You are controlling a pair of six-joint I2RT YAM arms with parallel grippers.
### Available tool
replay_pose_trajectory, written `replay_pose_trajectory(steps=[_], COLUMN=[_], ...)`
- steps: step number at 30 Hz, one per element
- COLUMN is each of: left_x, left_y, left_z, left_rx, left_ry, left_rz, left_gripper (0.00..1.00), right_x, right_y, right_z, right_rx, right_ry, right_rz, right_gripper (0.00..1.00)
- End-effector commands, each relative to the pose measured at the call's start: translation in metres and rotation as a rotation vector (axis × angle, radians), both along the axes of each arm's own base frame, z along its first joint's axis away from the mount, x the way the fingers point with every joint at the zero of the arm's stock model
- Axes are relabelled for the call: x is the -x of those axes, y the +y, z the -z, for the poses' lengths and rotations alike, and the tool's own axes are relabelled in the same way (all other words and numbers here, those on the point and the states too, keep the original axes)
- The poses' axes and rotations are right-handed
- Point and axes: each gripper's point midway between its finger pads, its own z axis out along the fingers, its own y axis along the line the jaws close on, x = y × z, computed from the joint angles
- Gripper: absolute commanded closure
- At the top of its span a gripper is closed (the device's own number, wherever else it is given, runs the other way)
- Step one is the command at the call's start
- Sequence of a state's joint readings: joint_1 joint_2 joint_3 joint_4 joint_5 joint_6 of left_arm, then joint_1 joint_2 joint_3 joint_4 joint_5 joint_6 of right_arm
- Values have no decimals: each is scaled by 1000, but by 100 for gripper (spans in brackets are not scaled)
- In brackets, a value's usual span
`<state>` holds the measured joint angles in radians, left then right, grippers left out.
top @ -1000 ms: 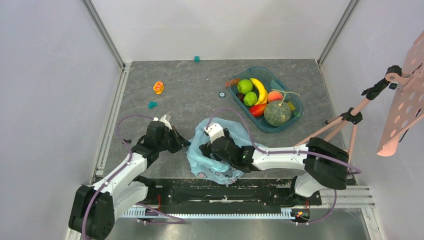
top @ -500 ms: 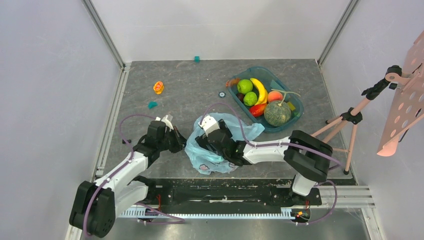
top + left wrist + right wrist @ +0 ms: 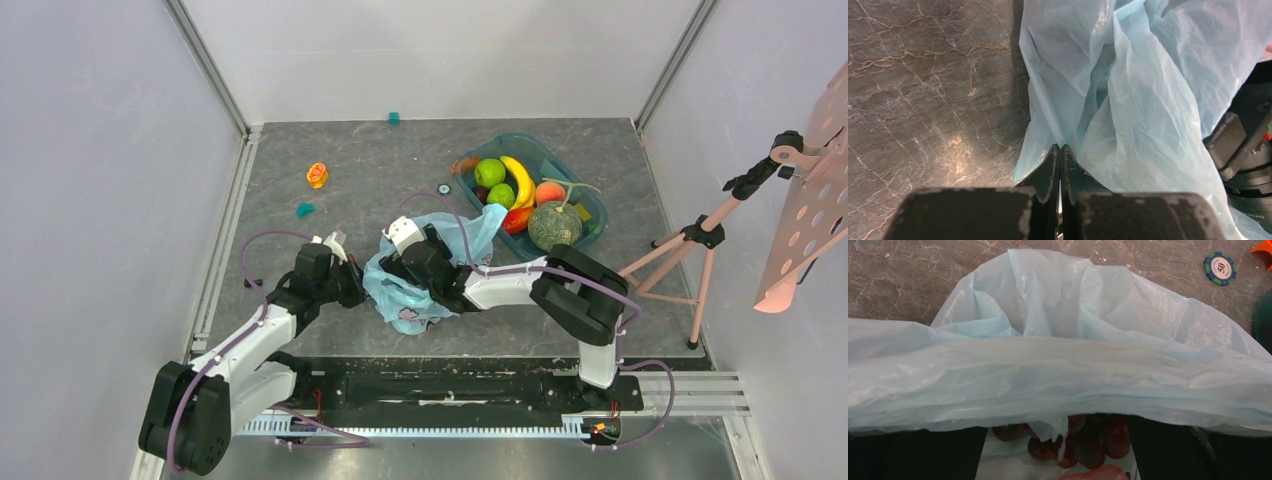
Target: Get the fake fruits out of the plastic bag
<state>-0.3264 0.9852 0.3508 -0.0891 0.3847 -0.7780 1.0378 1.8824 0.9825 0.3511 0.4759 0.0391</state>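
Observation:
The plastic bag [image 3: 405,296] lies crumpled on the table between both arms. My left gripper [image 3: 1062,148] is shut on a fold of the bag's left edge [image 3: 1128,100]. The bag's rim [image 3: 1058,365] drapes over my right gripper [image 3: 1060,450]. It reaches into the bag with its jaws wide open. A dark red grape bunch [image 3: 1088,437] sits between the jaws, untouched as far as I can see. In the top view the right fingers are hidden by the bag. A melon [image 3: 554,226], a green apple [image 3: 489,172] and a peach [image 3: 548,192] lie in the teal tray [image 3: 597,212].
The tray also holds a banana [image 3: 519,180] and a red mango [image 3: 515,220]. A poker chip [image 3: 1220,268] lies just beyond the bag. An orange toy [image 3: 317,175] and a small teal block [image 3: 305,209] sit far left. A pink tripod stand [image 3: 690,240] is at the right.
My right gripper has pushed left and farther from the bases, deeper into the bag, which has bunched up and shifted left with it. The left gripper has kept its hold, nearly still.

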Motion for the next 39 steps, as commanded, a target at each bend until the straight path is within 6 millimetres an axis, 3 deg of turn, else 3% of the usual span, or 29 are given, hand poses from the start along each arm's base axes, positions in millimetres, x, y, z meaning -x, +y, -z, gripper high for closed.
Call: replay_pose_trajectory(steps=[1, 5, 8, 11, 19, 30, 39], left_x=[2, 2, 1, 1, -5, -14, -28], left_y=[-3, -1, 0, 1, 11, 20, 26], left_z=[-6, -7, -8, -8, -8, -8, -10], left_rx=[20, 15, 13, 8, -32, -74, -96], left_ry=[-44, -49, -55, -57, -65, -73, -108], left_rz=[39, 29, 18, 10, -54, -110, -163], left_gripper=[98, 98, 98, 98, 98, 98, 98], right_x=[-6, -5, 0, 9, 38, 89, 129], right_y=[2, -10, -16, -22, -54, -99, -109], right_z=[18, 25, 22, 14, -12, -37, -52], right_rx=[39, 61, 42, 10, -84, -250, -347], right_ry=[40, 65, 70, 77, 91, 122, 148], right_rz=[6, 39, 45, 30, 20, -29, -195], right_gripper=[4, 23, 45, 58, 65, 66, 64])
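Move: The grapes lie in the bag right between the right hand's wide-open fingers, level with it fore-and-aft and sideways and about 2 cm below. The bag corner pinched by the left hand is some 9 cm back and 6 cm left; the poker chip lies about 14 cm ahead and 8 cm right, the teal bin's middle roughly 12 cm ahead and 27 cm right. From the left hand the grapes are about 9 cm ahead, 6 cm right. The grapes are pinched between the right hand's fingers, which dip about 1 cm and close to a bit over a third open; the right hand then draws them back and to the right, rising towards the end, some 17 cm in all, its left side rolling up by nearly 20 degrees. The left hand keeps its pinch on the bag corner and eases about 2 cm left. ##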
